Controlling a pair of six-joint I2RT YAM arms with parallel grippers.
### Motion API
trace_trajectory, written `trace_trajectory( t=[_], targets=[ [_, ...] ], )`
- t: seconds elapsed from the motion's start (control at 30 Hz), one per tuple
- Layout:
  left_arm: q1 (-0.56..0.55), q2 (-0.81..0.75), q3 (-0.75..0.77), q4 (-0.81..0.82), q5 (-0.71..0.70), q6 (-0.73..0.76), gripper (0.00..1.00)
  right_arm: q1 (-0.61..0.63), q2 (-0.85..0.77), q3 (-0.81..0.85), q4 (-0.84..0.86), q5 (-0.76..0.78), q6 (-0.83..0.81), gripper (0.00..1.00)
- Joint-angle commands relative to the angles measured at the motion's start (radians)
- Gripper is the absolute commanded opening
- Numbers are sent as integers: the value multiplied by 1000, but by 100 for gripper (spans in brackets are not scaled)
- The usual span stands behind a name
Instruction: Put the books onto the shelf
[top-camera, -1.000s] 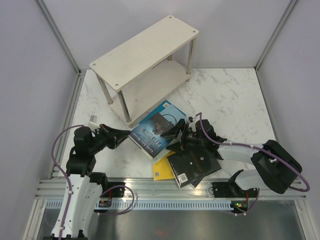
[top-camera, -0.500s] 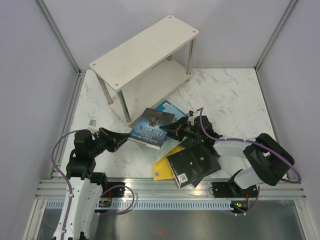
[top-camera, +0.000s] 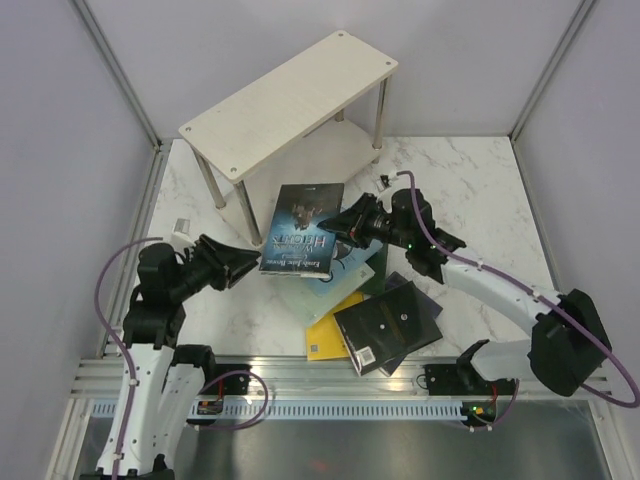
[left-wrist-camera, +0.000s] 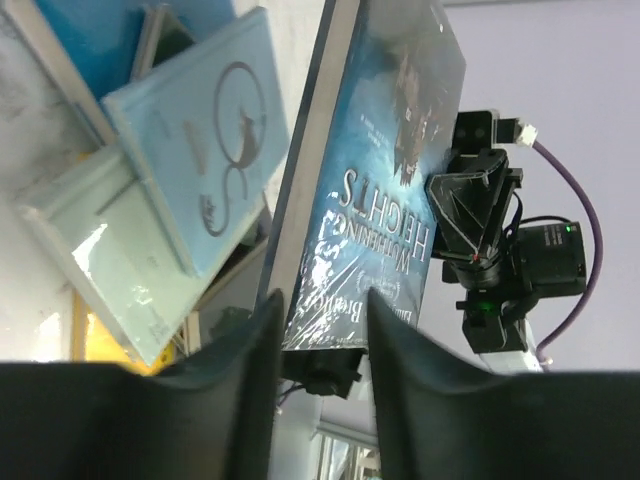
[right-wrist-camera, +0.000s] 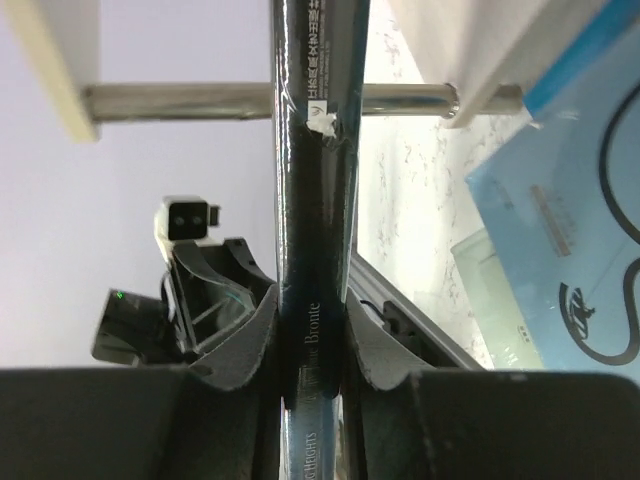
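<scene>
A dark pictorial blue book (top-camera: 303, 228) hangs tilted above the table just in front of the shelf (top-camera: 290, 95). My right gripper (top-camera: 338, 228) is shut on its right edge; in the right wrist view the spine (right-wrist-camera: 315, 150) is pinched between the pads of that gripper (right-wrist-camera: 310, 310). My left gripper (top-camera: 252, 266) is at the book's lower left corner with its fingers apart; the corner (left-wrist-camera: 330, 325) shows between them in the gripper (left-wrist-camera: 320, 300), untouched. More books lie on the table: light blue (left-wrist-camera: 200, 150), pale green (top-camera: 308, 297), yellow (top-camera: 328, 337), black (top-camera: 388, 325).
The shelf's silver legs (top-camera: 248, 222) stand close behind the held book. A small white item (top-camera: 186, 233) lies by the left wall, and a small white clip (top-camera: 385, 180) on my right arm's cable shows by the shelf's right leg. The metal rail (top-camera: 340, 375) runs along the near edge.
The right gripper closed on the dark blue book and lifted it up and back towards the shelf. The left gripper's fingers parted from the book's corner and the arm followed slightly.
</scene>
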Motion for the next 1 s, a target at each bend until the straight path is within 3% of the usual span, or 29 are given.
trace_trajectory(
  t=[0.0, 0.07, 0.23, 0.27, 0.47, 0.67, 0.8, 0.97],
  targets=[
    [-10, 33, 114, 39, 91, 87, 46, -37, -129, 133, -157, -53, -181, 0],
    [-8, 47, 141, 29, 89, 104, 63, -96, -150, 186, -202, -59, -222, 0],
    [-8, 62, 184, 8, 85, 139, 88, -175, -149, 400, -411, -62, -337, 0],
    [-8, 64, 187, 6, 83, 144, 100, -189, -143, 434, -437, -59, -366, 0],
    [-8, 67, 188, -7, 92, 159, 100, -268, -78, 678, -511, -64, -403, 0],
    [-10, 56, 176, -29, 98, 173, 100, -332, 107, 959, -479, -49, -356, 0],
    [-8, 41, 158, -35, 112, 164, 100, -348, 318, 1078, -280, -36, -207, 0],
    [-8, 19, 164, -61, 117, 157, 100, -350, 599, 1287, -101, 83, -31, 0]
  ],
)
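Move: The right hand holds the blue Wuthering Heights book by its right edge; the middle of the shelf's top board lies about 21 cm ahead of this hand, 7 cm left and 8 cm above. The shelf's nearest post stands roughly 8 cm ahead and 16 cm left, and the light-blue book lies some 5 cm ahead, straight below by 20. From the left hand the top board is about 28 cm ahead, 8 cm right and 9 cm higher. Keeping its pinch on the blue book, the right hand lifts it some 24 cm, swinging up to 10 cm right at first, then drives about 20 cm forward over the shelf's top board, the fingers tipping upward and turning clockwise. The left hand spreads its fingers wide by the book's near-left corner and rises about 5 cm. ##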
